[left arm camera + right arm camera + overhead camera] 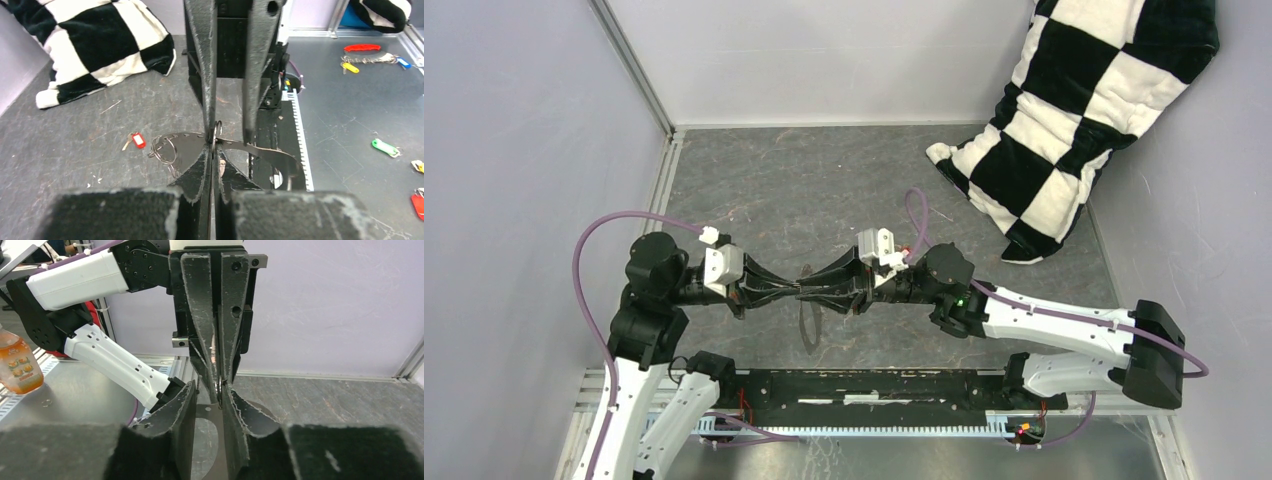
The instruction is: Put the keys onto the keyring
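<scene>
The keyring [272,154], a flat grey metal hoop with punched holes, hangs between the two grippers above the mat; from above it is a dark oval [809,328]. Small wire rings [165,147] dangle at its left end. My left gripper [215,145] is shut on the hoop's upper edge. My right gripper [207,400] faces it tip to tip, jaws apart and straddling the left fingertips [218,387], with the hoop [206,412] below. A red-headed key [136,140] lies on the mat, apart from both grippers.
A black-and-white checkered cushion [1074,110] leans at the back right. Several coloured key tags [385,147] lie on the metal surface past the toothed rail [300,130]. An orange bottle [17,365] stands off the table on the left.
</scene>
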You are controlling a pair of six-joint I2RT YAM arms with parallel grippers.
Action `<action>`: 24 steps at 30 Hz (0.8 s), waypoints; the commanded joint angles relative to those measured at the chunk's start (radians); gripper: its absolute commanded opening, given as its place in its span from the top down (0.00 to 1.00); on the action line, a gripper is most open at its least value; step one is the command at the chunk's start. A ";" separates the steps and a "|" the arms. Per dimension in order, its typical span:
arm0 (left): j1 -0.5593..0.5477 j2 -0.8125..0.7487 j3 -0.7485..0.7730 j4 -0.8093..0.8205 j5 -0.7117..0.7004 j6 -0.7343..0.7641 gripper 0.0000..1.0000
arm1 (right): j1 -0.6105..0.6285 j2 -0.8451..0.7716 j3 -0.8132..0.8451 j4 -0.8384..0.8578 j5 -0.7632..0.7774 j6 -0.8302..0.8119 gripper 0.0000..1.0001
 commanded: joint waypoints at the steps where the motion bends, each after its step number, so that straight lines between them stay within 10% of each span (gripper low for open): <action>1: -0.002 -0.012 0.001 0.012 -0.078 0.053 0.98 | 0.003 -0.070 0.009 -0.032 -0.020 -0.052 0.60; 19: -0.001 -0.238 -0.076 -0.261 -0.009 0.894 0.98 | -0.013 -0.220 -0.021 -0.294 0.214 -0.247 0.51; 24: -0.001 -0.219 -0.061 -0.271 -0.007 0.868 0.98 | -0.017 -0.250 -0.054 -0.359 0.386 -0.213 0.48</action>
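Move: Both hands meet at the keyring: the left fingers are shut on its rim, the right fingers already parting around it, its plate hanging with the middle some 5 cm below and 2 cm behind either hand. From the right hand, the red-tagged key lies on the table about 15 cm ahead and 17 cm to the right; the black-tagged key about 8 cm ahead and 3 cm to the right, both roughly 30 cm down. Rightward and away from the keyring, the right hand opens further to about half and backs off some 5 cm, then also works forward about 3 cm, turning clockwise and starting to sink at the end. The left hand keeps its pinch, eases forward slightly, then draws the keyring back, down and left by a few centimetres, rolling about 40 degrees so its front edge tips up. ##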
